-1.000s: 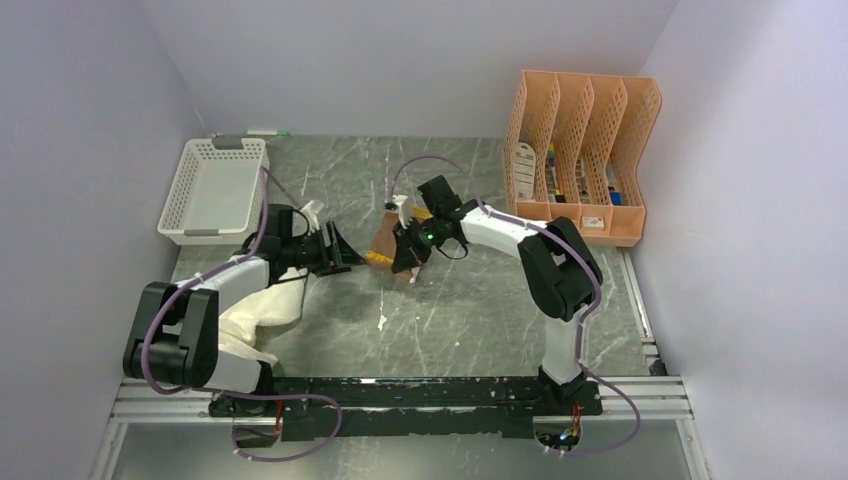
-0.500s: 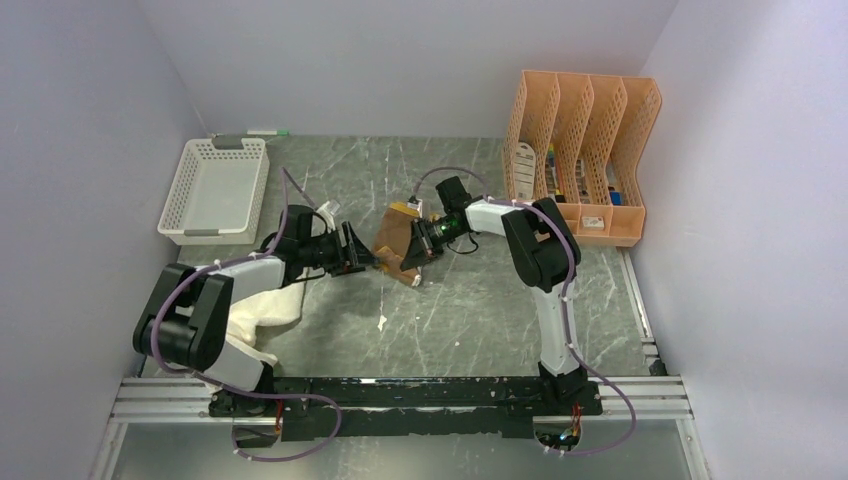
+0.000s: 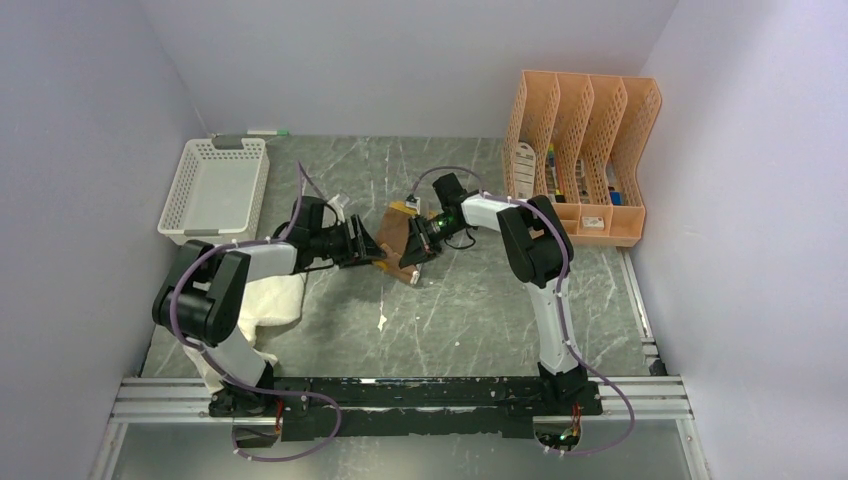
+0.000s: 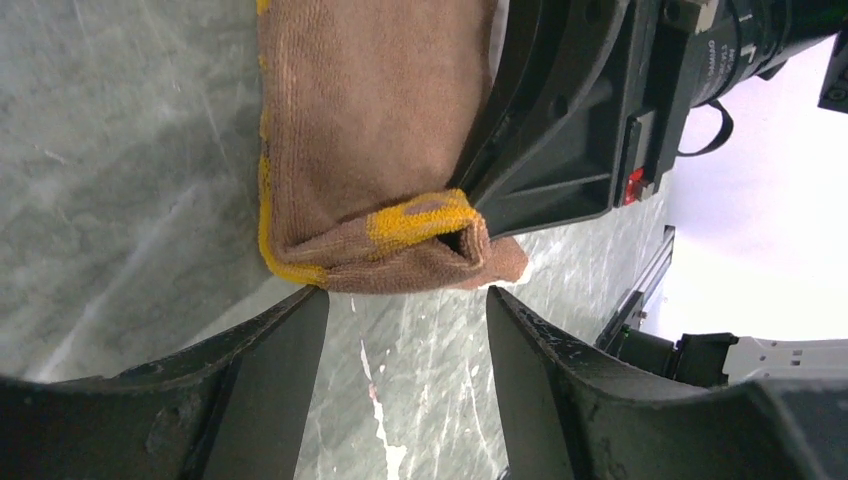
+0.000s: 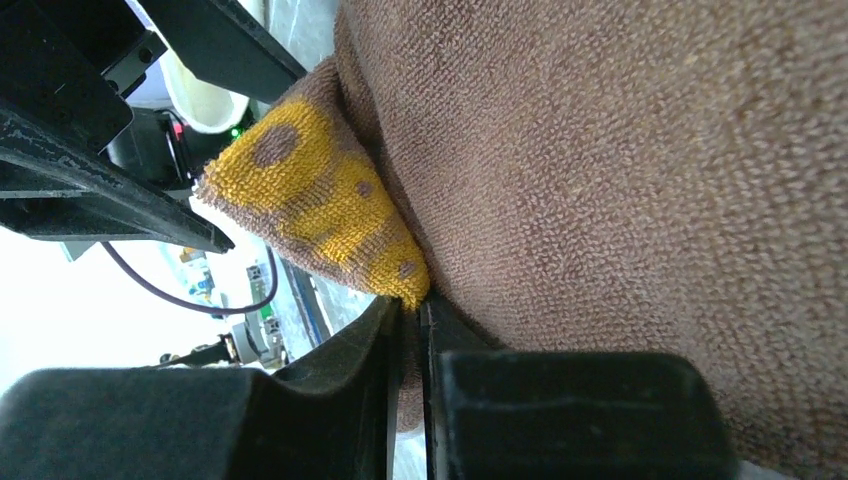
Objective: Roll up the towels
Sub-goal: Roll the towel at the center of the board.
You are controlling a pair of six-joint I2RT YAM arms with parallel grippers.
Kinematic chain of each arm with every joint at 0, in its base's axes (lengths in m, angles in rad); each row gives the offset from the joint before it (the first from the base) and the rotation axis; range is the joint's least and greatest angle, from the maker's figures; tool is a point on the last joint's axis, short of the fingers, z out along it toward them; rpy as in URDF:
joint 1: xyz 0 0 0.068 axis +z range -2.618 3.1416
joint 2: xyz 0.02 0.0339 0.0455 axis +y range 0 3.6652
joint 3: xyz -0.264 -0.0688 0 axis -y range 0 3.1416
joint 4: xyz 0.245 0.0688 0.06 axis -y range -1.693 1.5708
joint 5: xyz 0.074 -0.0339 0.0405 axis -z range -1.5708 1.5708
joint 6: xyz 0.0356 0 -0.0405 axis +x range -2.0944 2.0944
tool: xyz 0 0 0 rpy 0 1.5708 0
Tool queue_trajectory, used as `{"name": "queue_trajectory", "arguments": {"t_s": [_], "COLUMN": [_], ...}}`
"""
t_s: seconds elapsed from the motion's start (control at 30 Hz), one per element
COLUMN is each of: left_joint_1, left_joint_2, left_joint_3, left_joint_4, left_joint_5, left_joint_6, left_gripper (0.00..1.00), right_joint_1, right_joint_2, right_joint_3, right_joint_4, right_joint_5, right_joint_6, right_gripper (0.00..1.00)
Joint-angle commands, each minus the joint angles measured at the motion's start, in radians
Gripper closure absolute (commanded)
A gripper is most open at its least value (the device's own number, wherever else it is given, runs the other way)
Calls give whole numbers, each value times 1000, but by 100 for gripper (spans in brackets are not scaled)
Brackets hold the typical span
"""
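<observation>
The mustard-yellow and brown towel [image 3: 393, 238] lies partly rolled at the middle of the table. In the left wrist view, the towel [image 4: 370, 130] has a folded end with a yellow patch pointing at me. My right gripper [image 3: 419, 246] is shut on the right side of the towel [image 5: 620, 170], and brown cloth shows pinched between its nearly closed jaws [image 5: 412, 305]. My left gripper [image 3: 368, 250] stands open with its fingertips at the roll's near end [image 4: 407, 295], one on each side, nothing gripped. The cream-white towel [image 3: 262, 306] lies crumpled under my left arm.
A white plastic basket [image 3: 213, 190] stands at the back left. An orange file rack [image 3: 580, 150] with papers stands at the back right. A white streak [image 3: 382, 322] marks the marble-patterned table in front of the brown towel.
My left arm has reached rightward until its open fingers meet the brown towel. My right gripper has shifted back and down with the towel, which now lies lower and more folded.
</observation>
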Motion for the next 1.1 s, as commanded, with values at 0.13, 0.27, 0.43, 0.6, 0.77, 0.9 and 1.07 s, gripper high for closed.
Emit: {"name": "queue_trajectory", "arguments": {"t_s": [0.13, 0.27, 0.43, 0.6, 0.77, 0.9, 1.07], "left_joint_1": [-11, -11, -11, -11, -11, -11, -7], "left_joint_2": [97, 142, 176, 192, 214, 240, 267], "left_joint_3": [83, 114, 140, 168, 179, 208, 259], "left_joint_4": [-24, -45, -65, -111, -115, -132, -179], "left_joint_5": [-73, -94, -102, -118, -107, -98, -107], "left_joint_6": [82, 96, 102, 127, 129, 132, 148], "left_gripper": [32, 32, 33, 33, 32, 32, 31], "right_joint_1": [-7, -4, -1, 29, 94, 320, 465], "right_joint_2": [21, 11, -73, -259, -457, -683, -819], "right_joint_3": [38, 56, 59, 37, -56, -305, -522], "right_joint_4": [-23, -54, -58, -58, -3, 231, 362], "right_joint_5": [25, 49, 220, 558, 890, 1221, 1213], "right_joint_6": [3, -21, -65, -139, -213, -423, -469], "right_gripper": [86, 72, 60, 31, 21, 14, 14]}}
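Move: The towel's rolled near end is still pinched in the right fingers, its middle about 1 cm to that hand's left. From the open left hand, this roll lies some 5 cm to the right, about 1 cm ahead and 4 cm below. The towel's flat part runs forward, its middle roughly 7 cm beyond the roll and 3 cm farther right; the cream towel lies some 23 cm to the left hand's left and 10 cm back. The left hand eases about 5 cm forward and 2.5 cm down, bringing its wide-open fingertips onto the brown towel's rolled near end and keeping its wrist nearly still. The right hand opens and lets go of the roll, first edging away forward, then lifting about 13 cm and finally swinging quickly back above the towel, while its fingers turn some 75 degrees from pointing back-left to forward-left, still slanting down. ##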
